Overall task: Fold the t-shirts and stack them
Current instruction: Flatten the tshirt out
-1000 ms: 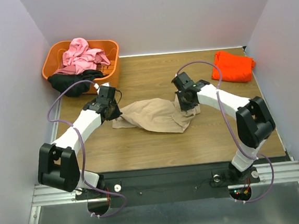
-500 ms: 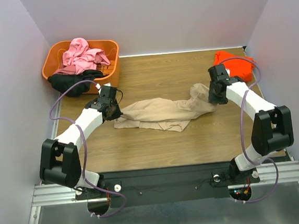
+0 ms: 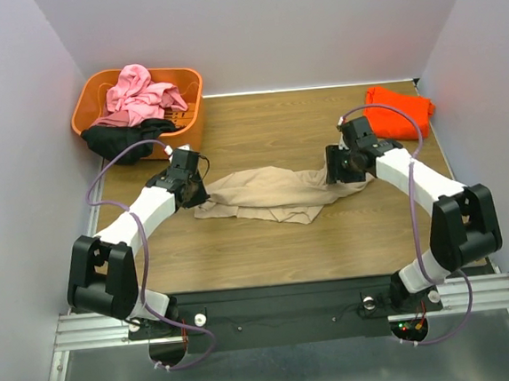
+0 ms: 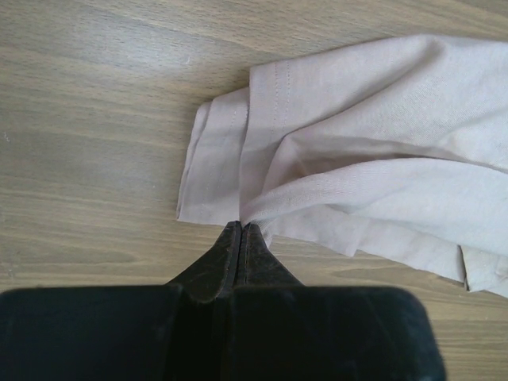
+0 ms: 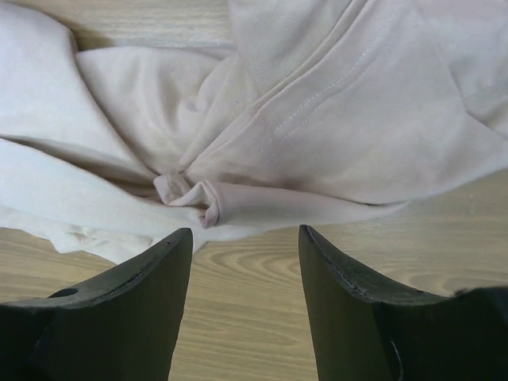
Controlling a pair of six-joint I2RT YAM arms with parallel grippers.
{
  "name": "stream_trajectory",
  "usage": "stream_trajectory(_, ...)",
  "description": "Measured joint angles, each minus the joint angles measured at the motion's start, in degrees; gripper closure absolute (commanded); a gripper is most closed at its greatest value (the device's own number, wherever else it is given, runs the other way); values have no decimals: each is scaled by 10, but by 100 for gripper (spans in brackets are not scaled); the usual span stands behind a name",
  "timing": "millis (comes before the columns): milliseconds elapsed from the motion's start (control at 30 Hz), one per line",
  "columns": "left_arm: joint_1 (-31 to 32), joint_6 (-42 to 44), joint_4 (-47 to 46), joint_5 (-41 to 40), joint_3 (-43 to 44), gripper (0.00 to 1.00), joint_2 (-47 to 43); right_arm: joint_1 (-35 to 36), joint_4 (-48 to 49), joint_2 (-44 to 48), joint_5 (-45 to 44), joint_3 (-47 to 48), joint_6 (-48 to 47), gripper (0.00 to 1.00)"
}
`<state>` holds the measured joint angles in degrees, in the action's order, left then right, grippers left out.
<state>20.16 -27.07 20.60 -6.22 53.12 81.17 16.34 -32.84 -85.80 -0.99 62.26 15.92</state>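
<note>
A tan t-shirt [image 3: 273, 193] lies crumpled and stretched sideways across the middle of the table. My left gripper [image 3: 190, 192] is at its left end, fingertips pressed together on the cloth's edge [image 4: 262, 210]. My right gripper [image 3: 335, 167] hovers at the shirt's right end, open, with bare wood between its fingers [image 5: 159, 270]; a bunched fold of the tan shirt [image 5: 317, 119] lies just ahead of the tips. A folded orange-red t-shirt [image 3: 399, 111] rests at the back right. A pink t-shirt [image 3: 143, 91] and a black one [image 3: 121, 138] are at the basket.
The orange plastic basket [image 3: 189, 74] stands at the back left corner; the black shirt hangs over its front rim onto the table. White walls close in the table on the left, back and right.
My right gripper pulled the tan shirt's right end to the right, then opened and let it drop, drawing back slightly left. The left gripper kept its hold in place.
</note>
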Motion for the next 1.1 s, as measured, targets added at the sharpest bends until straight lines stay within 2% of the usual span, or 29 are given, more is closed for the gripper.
stream_trajectory(167, 0, 0, -1, 2, 0, 100, 0, -2, 13, -40, 10, 7, -14, 38)
stream_trajectory(400, 0, -3, -2, 4, -2, 100, 0, -2, 38, -97, 14, 79, -22, 38)
stream_trajectory(600, 0, -3, -2, 5, -2, 100, 0, -2, 43, -135, -17, 86, -14, 38)
stream_trajectory(1000, 0, -1, -2, 12, -2, 100, 0, -2, 38, -132, -67, 66, 11, 38)
stream_trajectory(1100, 0, 1, -2, 12, -2, 100, 0, -2, 38, -141, -72, 66, 18, 46)
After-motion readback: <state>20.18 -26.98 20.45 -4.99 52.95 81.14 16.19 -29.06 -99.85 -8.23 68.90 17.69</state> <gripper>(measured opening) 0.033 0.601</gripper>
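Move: The right hand is open over the right end of the t-shirt. The sleeve-side fold to pinch next lies about 5 cm ahead, 1 cm to the right and 5 cm below. The shirt's loose lower flap is some 16 cm to this hand's left and 4 cm back, and the folded orange cloth about 19 cm ahead and 15 cm right. From the left hand, which holds the shirt's other end, the fold lies roughly 37 cm right and 4 cm ahead. Reach the open right gripper forward about 5 cm over the shirt's right end, then sink it, some 4 cm lower in all, onto the sleeve-side fold, easing a couple of centimetres rightward with a slight clockwise turn, until the tips straddle the fold; don't close yet. Keep the left gripper shut and still on the left end. ##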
